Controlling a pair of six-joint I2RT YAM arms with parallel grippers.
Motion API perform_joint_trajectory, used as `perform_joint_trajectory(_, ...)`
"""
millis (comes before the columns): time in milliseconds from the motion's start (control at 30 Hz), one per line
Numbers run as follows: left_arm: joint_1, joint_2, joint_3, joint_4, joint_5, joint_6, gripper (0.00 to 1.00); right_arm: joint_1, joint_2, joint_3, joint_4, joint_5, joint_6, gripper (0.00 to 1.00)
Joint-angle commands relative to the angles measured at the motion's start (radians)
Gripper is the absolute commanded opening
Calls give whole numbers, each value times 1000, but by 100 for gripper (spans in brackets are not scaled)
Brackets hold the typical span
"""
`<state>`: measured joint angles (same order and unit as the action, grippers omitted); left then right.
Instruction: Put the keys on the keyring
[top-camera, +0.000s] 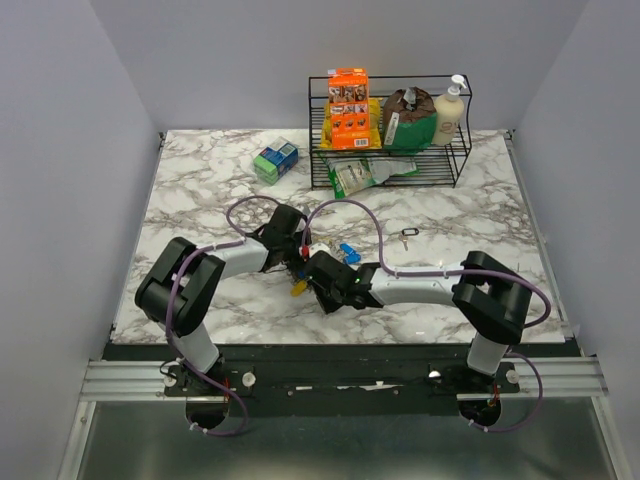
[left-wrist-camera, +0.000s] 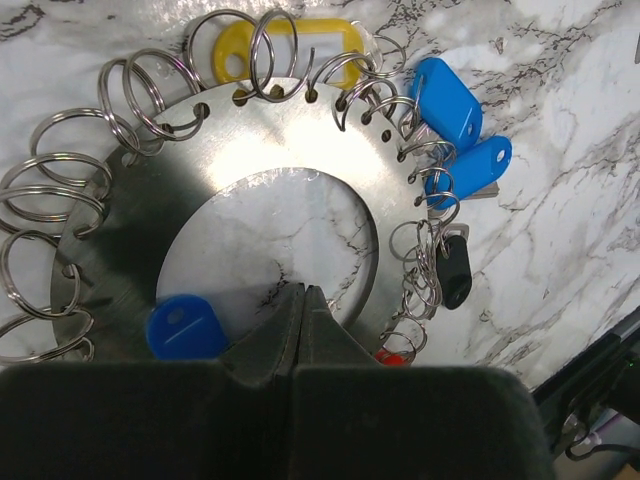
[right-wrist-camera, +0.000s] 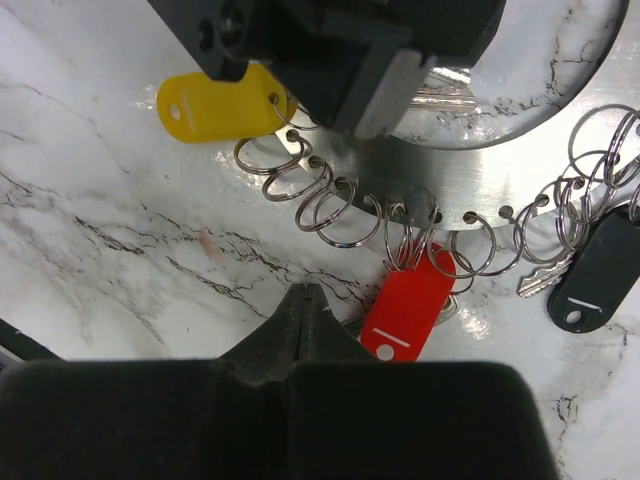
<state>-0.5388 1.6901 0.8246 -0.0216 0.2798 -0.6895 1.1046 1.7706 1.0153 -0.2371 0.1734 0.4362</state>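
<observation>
The keyring is a flat steel ring plate lying on the marble, its rim hung with several small split rings. Keys with a yellow tag, two blue tags and a black tag hang along that rim. A round blue tag lies at the plate's inner edge. My left gripper is shut over that inner edge, nothing visible between its jaws. My right gripper is shut above bare marble, just left of a red-tagged key on the plate. Both grippers meet mid-table.
A single small key lies alone on the marble right of the grippers. A black wire rack with an orange box, bags and a soap bottle stands at the back. A green-blue box sits to its left. Purple cables loop over both arms.
</observation>
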Motion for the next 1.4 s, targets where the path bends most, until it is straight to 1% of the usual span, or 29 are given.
perform_joint_trajectory(0, -10, 2, -35, -1, 25, -2, 0, 1, 20, -12, -119, 84, 30, 0)
perform_joint_trajectory(333, -10, -44, -107, -24, -10, 2, 0, -3, -45, -72, -211, 159, 88, 1)
perform_joint_trajectory(467, -13, -66, -117, -35, -18, 1, 0, -14, -62, -99, -220, 202, 96, 1)
perform_joint_trajectory(700, -16, -89, -107, -75, -28, 8, 0, -54, -97, -133, -192, 224, 82, 1)
perform_joint_trajectory(900, -24, -109, -113, -81, -33, 1, 0, -60, -144, -156, -122, 173, 26, 2)
perform_joint_trajectory(1167, -30, -135, -114, -97, -24, -18, 0, -60, -324, -247, 11, 91, -42, 4)
perform_joint_trajectory(1367, -39, -158, -142, -97, -27, -36, 0, -60, -393, -284, 108, -15, -89, 6)
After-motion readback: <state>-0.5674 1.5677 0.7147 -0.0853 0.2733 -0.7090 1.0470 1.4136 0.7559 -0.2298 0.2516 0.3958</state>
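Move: Just 2 cm to the right of the right hand and 1 cm ahead lies the red tag, all about 1 cm below. From that hand the yellow tag sits some 5 cm left and 2 cm ahead, the black tag roughly 6 cm ahead and 6 cm right. The keyring's middle is about 2 cm ahead and 1 cm right of the left hand; its blue tag lies 3 cm left and 1 cm ahead. Sweeping right at table level with shut fingers, the right hand goes about 8 cm, pushing the red tag's free end along, then lifts nearly 4 cm while easing slightly back left. Meanwhile the shut left fingertips, low inside the keyring's hole, travel some 4 cm back and a little left to the hole's rear edge and drag the keyring with them. ##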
